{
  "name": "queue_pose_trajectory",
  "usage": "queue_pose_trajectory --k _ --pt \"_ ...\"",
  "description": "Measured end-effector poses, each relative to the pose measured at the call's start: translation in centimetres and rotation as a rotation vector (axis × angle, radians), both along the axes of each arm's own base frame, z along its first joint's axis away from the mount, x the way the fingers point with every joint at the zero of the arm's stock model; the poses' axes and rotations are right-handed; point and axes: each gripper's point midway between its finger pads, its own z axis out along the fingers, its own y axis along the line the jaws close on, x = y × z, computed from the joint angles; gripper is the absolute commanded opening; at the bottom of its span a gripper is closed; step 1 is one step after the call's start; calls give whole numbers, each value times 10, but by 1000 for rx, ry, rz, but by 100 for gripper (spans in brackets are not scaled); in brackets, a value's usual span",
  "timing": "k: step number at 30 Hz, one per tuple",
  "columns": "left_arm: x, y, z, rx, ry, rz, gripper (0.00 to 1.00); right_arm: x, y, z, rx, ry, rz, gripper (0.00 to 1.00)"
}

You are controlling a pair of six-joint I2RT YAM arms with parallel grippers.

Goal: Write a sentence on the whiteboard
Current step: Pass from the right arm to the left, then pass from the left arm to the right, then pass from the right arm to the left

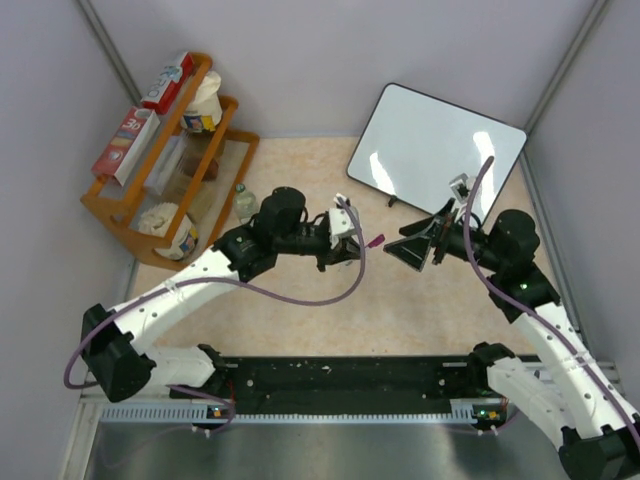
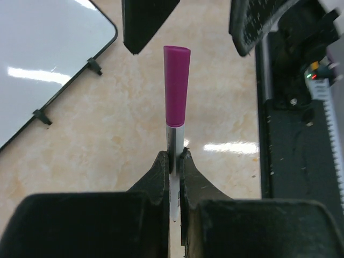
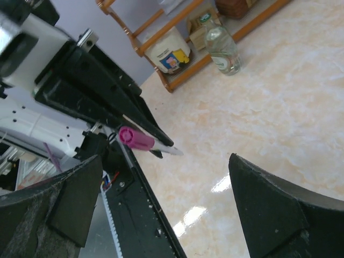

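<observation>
The whiteboard (image 1: pixel 435 150) lies at the back right, plain glossy white; no sentence shows on it. It also fills the left wrist view's upper left corner, whiteboard (image 2: pixel 43 59). My left gripper (image 1: pixel 355 245) is shut on the white barrel of a marker (image 2: pixel 177 86) whose magenta cap points toward the right arm. Its fingers (image 2: pixel 161 172) pinch the barrel just below the cap. My right gripper (image 1: pixel 400 250) faces it, jaws wide open, touching nothing. The cap end sits just short of the right fingertips. In the right wrist view the marker (image 3: pixel 137 138) pokes out ahead of the right gripper (image 3: pixel 165 158).
A wooden rack (image 1: pixel 170 165) at the back left holds boxes, cups and jars. A small clear bottle (image 1: pixel 243 203) stands beside it. The black base rail (image 1: pixel 340 380) runs along the near edge. Grey walls close in both sides.
</observation>
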Motion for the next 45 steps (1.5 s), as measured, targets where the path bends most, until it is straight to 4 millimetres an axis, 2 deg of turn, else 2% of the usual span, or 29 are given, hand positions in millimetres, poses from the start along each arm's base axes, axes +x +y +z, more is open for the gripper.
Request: queue_pose_trajectory --k 7,11,13,16,17,19,20,22,26,27,28,31,32,33,35,41,44,45 --pt "-4 -5 32 -121 243 -66 0 -1 14 20 90 -48 84 89" --pt "-11 -12 39 -136 346 -106 0 -3 31 21 106 -49 139 70" --pt "-10 -15 40 -138 401 -111 0 -7 43 17 102 -28 175 68" --pt "-6 -16 39 -141 457 -107 0 -7 52 15 101 -19 198 55" --pt "-4 -16 37 -139 472 -102 0 -6 53 15 103 -15 196 44" --pt "-2 -14 36 -139 498 -95 0 -3 53 15 106 -12 182 29" --pt "-1 -14 36 -140 505 -91 0 -2 53 15 108 -12 173 16" --pt "-3 -13 38 -146 515 -103 0 2 51 16 109 -16 146 2" --pt "-2 -13 44 -163 520 -109 0 5 47 19 112 -28 109 0" --pt "-1 -12 45 -168 520 -107 3 5 47 19 112 -30 107 0" --pt "-1 -12 45 -173 520 -106 19 6 47 20 113 -32 105 0" --pt "-1 -11 44 -187 515 -102 46 6 47 19 115 -27 102 0" --pt "-1 -9 43 -188 512 -98 59 6 47 20 118 -22 99 0" --pt "-1 -7 42 -190 510 -94 63 7 47 20 120 -23 93 0" --pt "-2 -2 38 -191 511 -80 67 9 46 21 124 -20 81 0" --pt "-8 7 14 -177 534 -50 67 11 44 24 134 -16 60 0" --pt "-9 7 4 -174 546 -48 66 10 44 26 142 -17 55 0" --pt "-9 7 2 -178 551 -46 63 11 44 27 144 -18 53 0"
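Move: The left fingers still hold the marker; its pink cap sticks out some 6 cm to the left hand's right and 2 cm ahead, about level. From the open right hand that cap lies about 6 cm left, neither ahead nor back, 2 cm lower, with the left gripper roughly 13 cm left, 2 cm back and 3 cm lower. The whiteboard's middle is some 25 cm ahead of the right hand, 14 cm right and 20 cm below. Right hand goes about 5 cm left and pinches the marker; left rises, rolls 30 degrees, opens and sinks. ##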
